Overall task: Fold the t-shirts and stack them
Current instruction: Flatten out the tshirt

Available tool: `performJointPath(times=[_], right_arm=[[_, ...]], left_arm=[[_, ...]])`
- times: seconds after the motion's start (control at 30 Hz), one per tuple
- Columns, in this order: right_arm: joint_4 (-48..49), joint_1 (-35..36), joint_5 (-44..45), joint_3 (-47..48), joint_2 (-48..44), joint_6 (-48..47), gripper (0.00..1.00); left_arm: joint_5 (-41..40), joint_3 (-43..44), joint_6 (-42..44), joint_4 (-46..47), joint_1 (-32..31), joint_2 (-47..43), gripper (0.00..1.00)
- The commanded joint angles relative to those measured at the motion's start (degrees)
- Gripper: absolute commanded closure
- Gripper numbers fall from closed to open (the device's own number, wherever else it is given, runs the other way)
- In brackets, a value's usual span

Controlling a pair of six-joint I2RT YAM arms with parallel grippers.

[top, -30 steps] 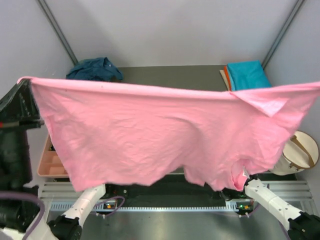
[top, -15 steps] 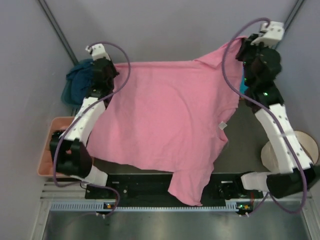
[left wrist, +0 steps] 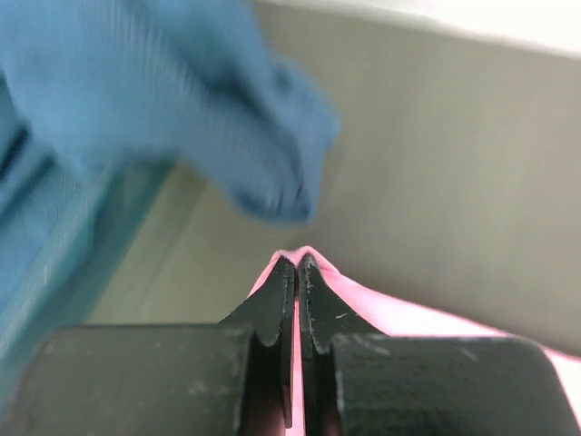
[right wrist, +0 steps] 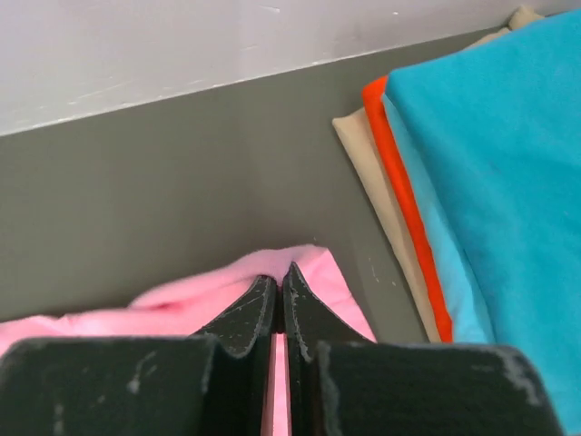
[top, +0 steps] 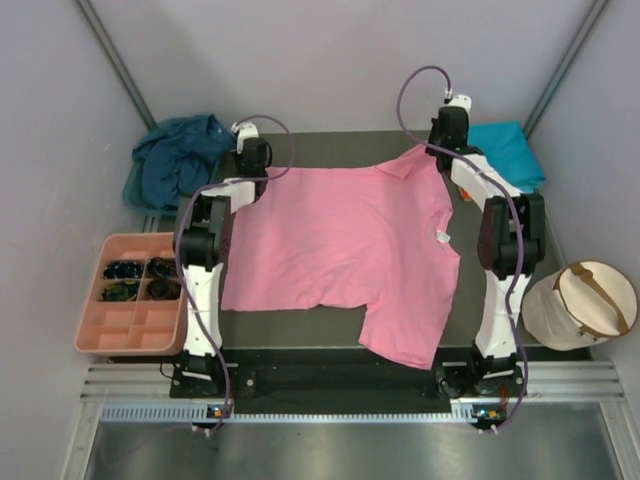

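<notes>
The bright pink t-shirt lies spread on the dark table, one part hanging toward the near edge. My left gripper is shut on its far-left corner. At the far-right corner my right gripper is shut on the cloth. A dark navy blue t-shirt lies crumpled at the far left, seen blurred in the left wrist view. A folded turquoise t-shirt tops a stack at the far right; an orange edge shows beneath the turquoise.
A salmon-pink compartment tray sits off the table's left side. A round beige bag stands to the right. A beige layer lies under the stack. Grey walls close the back.
Both arms have swung from high and near down to the far edge, laying the pink t-shirt out flat on the table. Both grippers kept their hold.
</notes>
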Motion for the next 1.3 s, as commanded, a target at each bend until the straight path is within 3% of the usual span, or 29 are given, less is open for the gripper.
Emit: performJointPath(times=[0.0, 0.27, 0.33, 0.37, 0.4, 0.47, 0.5, 0.6, 0.67, 0.7, 0.87, 1.1, 1.27], right_arm=[[0.3, -0.7, -1.6, 10.3, 2.3, 1.9, 1.00], [-2.3, -0.9, -2.8, 15.5, 7.1, 2.3, 1.00], [-3.1, -1.2, -3.5, 16.4, 8.3, 2.5, 0.88], [-3.0, -1.2, -3.7, 17.1, 8.6, 2.6, 0.79], [-2.9, -1.4, -3.8, 17.2, 8.9, 2.8, 0.65], [-2.9, -1.6, -3.9, 17.6, 9.1, 3.0, 0.54], [-2.7, -1.6, -3.0, 17.7, 8.9, 2.9, 0.47], [-2.0, -1.7, -1.7, 17.2, 7.6, 1.6, 0.39], [-1.4, -1.6, -1.6, 15.6, 5.6, 0.7, 0.39], [-0.8, -1.6, -1.6, 15.0, 4.9, 0.5, 0.38], [-0.1, -1.7, -3.9, 9.5, -0.2, 0.1, 0.37], [-2.4, -1.4, -18.3, 1.8, -6.4, 5.0, 0.33], [-5.3, -0.9, -31.6, 4.1, -2.4, 11.5, 0.32]], left_arm=[[-1.9, 9.2, 3.1, 5.9, 0.0, 2.3, 1.00], [-1.8, 14.8, 5.1, 6.3, 0.1, 6.8, 1.00], [-2.2, 15.4, 5.6, 6.1, 0.0, 7.7, 1.00], [-2.3, 15.9, 5.6, 6.1, 0.1, 7.9, 0.92], [-2.6, 15.9, 5.9, 6.1, 0.1, 8.0, 0.87], [-4.6, 15.9, 6.5, 6.3, 0.0, 8.0, 0.75], [-5.5, 15.8, 6.7, 6.6, 0.1, 7.6, 0.59], [-9.5, 14.5, 7.4, 7.9, 0.0, 6.1, 0.28], [-11.9, 13.1, 7.6, 9.5, 0.1, 5.1, 0.16], [-12.7, 12.6, 7.9, 10.0, 0.0, 4.0, 0.01], [-12.5, 8.4, 7.9, 11.9, 0.0, -0.5, 0.01], [-10.2, -5.0, 0.1, 10.5, -3.2, -14.3, 0.01], [-12.6, -16.8, -3.7, 9.2, -7.8, -23.5, 0.01]])
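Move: Both grippers already pinch the t-shirt's far corners. The left one's laying-down spot is about 4 cm ahead and 3 below; the shirt's middle lies some 23 cm back and 22 right, the blue cloth 16 left and 2 back. From the right gripper the spot is about 4 cm ahead, 1 left and 10 below, the shirt's middle 25 back and 23 left, the towel stack 16 right and 2 back. Draw both pinched corners forward together, left and right about 4–5 cm, bobbing up a few centimetres and sinking again, and open the fingers at the far end, the left fully, the right about two thirds. Then pull both empty grippers back off the cloth: the left about 9 cm back and 9 up, the right some 5 cm back, swinging left and rising a little. ##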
